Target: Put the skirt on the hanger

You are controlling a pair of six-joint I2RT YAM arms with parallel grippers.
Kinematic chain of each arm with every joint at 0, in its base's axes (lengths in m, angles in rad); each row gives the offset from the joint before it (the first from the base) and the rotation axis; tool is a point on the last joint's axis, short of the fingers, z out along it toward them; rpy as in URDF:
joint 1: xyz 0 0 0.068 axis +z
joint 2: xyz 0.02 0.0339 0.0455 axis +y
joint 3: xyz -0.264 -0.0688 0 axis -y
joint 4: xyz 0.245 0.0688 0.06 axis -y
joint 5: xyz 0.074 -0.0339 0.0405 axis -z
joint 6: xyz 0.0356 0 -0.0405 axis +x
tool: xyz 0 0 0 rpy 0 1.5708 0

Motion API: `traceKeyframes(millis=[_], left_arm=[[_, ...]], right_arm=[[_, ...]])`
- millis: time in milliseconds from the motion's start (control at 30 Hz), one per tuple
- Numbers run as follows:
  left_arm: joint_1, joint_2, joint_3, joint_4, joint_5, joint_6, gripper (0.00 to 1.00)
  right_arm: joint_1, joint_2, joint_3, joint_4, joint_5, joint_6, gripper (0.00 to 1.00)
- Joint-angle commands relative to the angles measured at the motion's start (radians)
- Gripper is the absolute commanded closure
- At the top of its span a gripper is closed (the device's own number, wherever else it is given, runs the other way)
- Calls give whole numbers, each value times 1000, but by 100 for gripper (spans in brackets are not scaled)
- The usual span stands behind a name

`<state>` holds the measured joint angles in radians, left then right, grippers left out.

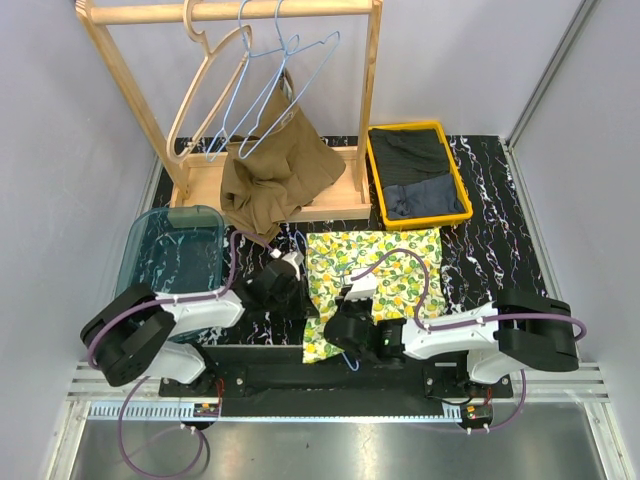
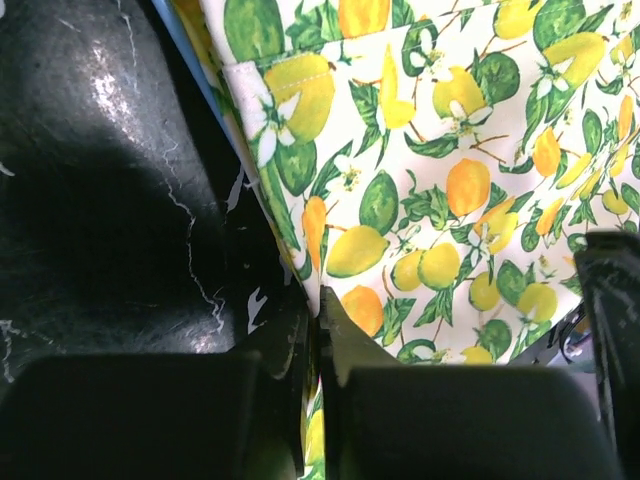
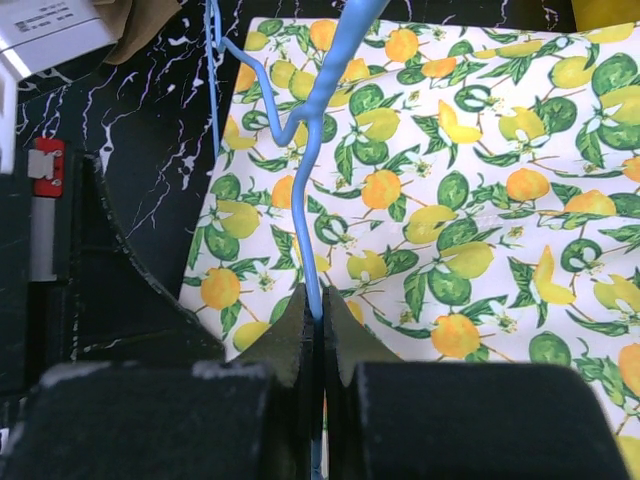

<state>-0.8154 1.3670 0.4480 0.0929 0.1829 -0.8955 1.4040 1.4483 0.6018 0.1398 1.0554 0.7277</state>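
The skirt, white with a lemon print, lies flat on the black marble table between the two arms. My left gripper is at the skirt's left edge. In the left wrist view the gripper is shut on the skirt's hem. My right gripper sits over the near left part of the cloth. In the right wrist view the gripper is shut on the wire of a blue hanger. The hanger lies across the skirt, one end of its shoulder just past the far left corner.
A wooden rack at the back carries a wooden hanger and blue wire hangers. A brown garment is heaped on its base. A yellow bin of dark clothes stands back right. A teal clear tub stands left.
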Motion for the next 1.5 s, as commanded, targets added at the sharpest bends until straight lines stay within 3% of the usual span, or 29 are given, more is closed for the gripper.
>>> traceKeyframes(millis=[0,367,767,833,867,967,1100,1233,1467], left_arm=[[-4,-84,31,-88,-37,35,100],[-125,-248,124,-260,-126,69,100],[-137,-434,81,-417,-227,29,100],[-137,-424,77,-403,-224,29,62],[-136,-408,78,-397,-227,29,49],[-131,-356,112,-386,-244,62,32],[-71,-295,196,-400,-243,124,21],[50,-214,248,-345,-212,162,20],[120,50,363,-188,-111,184,21]], right_arm=[[-20,-31,24,-26,48,38,100],[-68,26,61,-29,51,58,100],[-178,-32,9,-92,29,144,100],[-178,-39,-8,-95,11,151,100],[-178,-39,-11,-94,-1,151,100],[-178,-31,-17,-94,-32,154,100],[-177,-25,-22,-94,-49,165,100],[-178,-26,-23,-94,-60,167,100],[-178,-51,-45,-95,-100,173,100]])
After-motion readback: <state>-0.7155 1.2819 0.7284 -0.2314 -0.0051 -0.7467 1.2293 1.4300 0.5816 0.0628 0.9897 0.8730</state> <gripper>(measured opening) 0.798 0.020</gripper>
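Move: Pinched already in the left fingers is the skirt's left edge; the skirt's far-left corner lies about 15 cm straight ahead at nearly the same height, the hanger's far end about 15 cm ahead and 3 cm left, and its near end some 12 cm back and 8 cm right. The right hand holds the hanger by its neck, with the skirt's middle about 6 cm to its right and 6 cm below, and the hanger's far end about 11 cm ahead, 10 cm left and 5 cm below. Lifting the pinched skirt edge about 8 cm while easing slightly back, the left hand then opens wide, lets go of the cloth and swings some 10 cm forward towards the far end of the hanger, staying above the skirt. Meanwhile the right hand keeps its grip on the hanger's neck and shifts it about 4 cm forward and 4 cm right, turning some 10 degrees clockwise. ##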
